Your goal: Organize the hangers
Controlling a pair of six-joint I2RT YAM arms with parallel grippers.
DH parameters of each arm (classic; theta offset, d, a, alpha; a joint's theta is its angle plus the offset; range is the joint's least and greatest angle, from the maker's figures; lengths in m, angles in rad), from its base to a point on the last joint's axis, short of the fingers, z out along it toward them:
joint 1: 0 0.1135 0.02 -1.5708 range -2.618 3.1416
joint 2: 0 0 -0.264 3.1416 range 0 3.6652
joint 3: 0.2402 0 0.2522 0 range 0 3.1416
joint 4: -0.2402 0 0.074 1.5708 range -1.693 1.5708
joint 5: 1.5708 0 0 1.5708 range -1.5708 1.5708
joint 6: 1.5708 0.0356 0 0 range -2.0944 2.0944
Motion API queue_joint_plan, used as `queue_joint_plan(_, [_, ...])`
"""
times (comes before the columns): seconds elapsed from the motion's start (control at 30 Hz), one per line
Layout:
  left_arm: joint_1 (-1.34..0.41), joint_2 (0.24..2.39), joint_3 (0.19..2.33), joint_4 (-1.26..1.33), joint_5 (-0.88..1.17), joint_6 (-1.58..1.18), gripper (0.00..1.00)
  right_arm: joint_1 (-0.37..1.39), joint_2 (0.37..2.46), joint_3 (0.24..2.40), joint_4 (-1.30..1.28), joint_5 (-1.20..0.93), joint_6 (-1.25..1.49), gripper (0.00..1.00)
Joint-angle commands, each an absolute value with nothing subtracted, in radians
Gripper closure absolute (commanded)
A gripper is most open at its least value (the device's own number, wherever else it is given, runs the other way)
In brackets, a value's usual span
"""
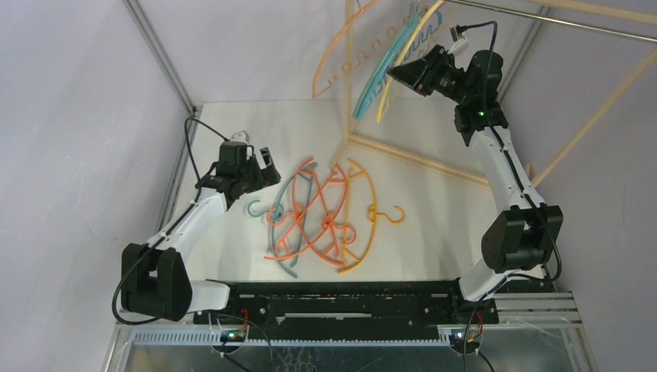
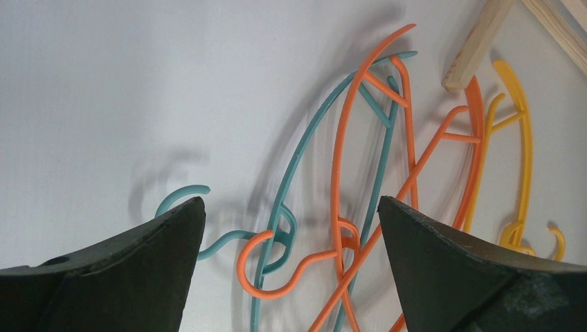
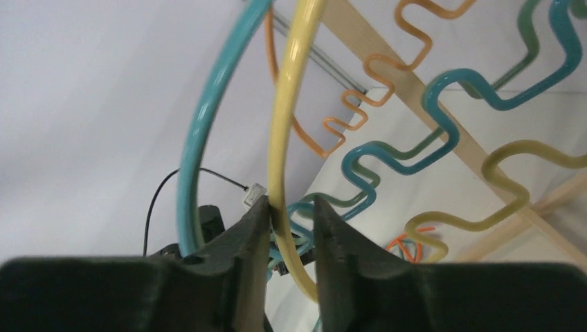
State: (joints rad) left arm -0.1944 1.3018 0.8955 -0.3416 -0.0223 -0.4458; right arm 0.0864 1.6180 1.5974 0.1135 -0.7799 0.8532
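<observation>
Four hangers hang from the rack at the top: a peach one [image 1: 341, 46], two teal ones and a yellow one [image 1: 407, 58]. My right gripper [image 1: 395, 74] is up at them. In the right wrist view its jaws [image 3: 291, 204] stand slightly apart around the yellow hanger's bar [image 3: 287, 104], which touches one finger only, with the teal hanger [image 3: 208, 104] just beside. On the table lies a tangle of orange [image 1: 310, 209], teal [image 1: 283, 205] and yellow [image 1: 370, 205] hangers. My left gripper [image 1: 267, 167] hovers open over its left edge, above an orange hook [image 2: 266, 266].
Pale wooden rack poles run across the table [image 1: 411, 159] and slant up at the right [image 1: 596, 116]. One pole's end [image 2: 477, 45] rests by the pile. A metal frame bar [image 1: 542, 19] crosses the top right.
</observation>
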Motion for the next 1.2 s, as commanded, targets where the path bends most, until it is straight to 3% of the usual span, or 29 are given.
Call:
queue_joint_plan(0.0, [-0.197,1.276,0.898,-0.318,-0.026,-0.440,0.00,0.089,1.567,1.586,0.022,-0.713,0.773,0.57])
queue_joint_plan(0.13, [-0.198,1.288,0.905,-0.318,-0.025,-0.437,0.01,0.077,1.493,1.554,-0.021,-0.667,0.727,0.38])
queue_joint_plan(0.43, [-0.198,1.309,0.927,-0.314,-0.016,-0.431,0.00,0.043,1.276,1.478,-0.120,-0.621,0.673,0.21])
queue_joint_plan(0.8, [-0.197,1.335,0.946,-0.311,-0.017,-0.421,0.01,0.056,1.029,1.388,-0.440,-0.559,0.512,0.17])
queue_joint_plan(1.17, [-0.197,1.368,0.962,-0.309,-0.016,-0.424,0.00,0.464,0.889,1.073,-0.797,-0.228,0.358,0.22])
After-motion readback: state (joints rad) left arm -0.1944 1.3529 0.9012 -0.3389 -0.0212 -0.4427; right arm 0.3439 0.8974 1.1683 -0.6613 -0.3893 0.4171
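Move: The right fingers, barely loosened, are still around the pale yellow hanger's bar up at the rail; the blue hangers hang about 4 cm to their left and 2 cm farther out. The orange-yellow hanger on the table lies some 16 cm back, 4 cm left and 41 cm below, with the nearer orange hanger 10 cm left of it. From the left hand, the orange-yellow hanger is about 7 cm back, 23 cm right and 13 cm down. Open the right gripper wide to let go of the pale yellow hanger's bar, dipping slightly and then backing away from the rail about 21 cm, rising a little and drifting right on the way. Then sink steeply, some 15 cm from the top of that rise, and curve back left, tipping the fingers down some 25 degrees towards the hangers on the table. ##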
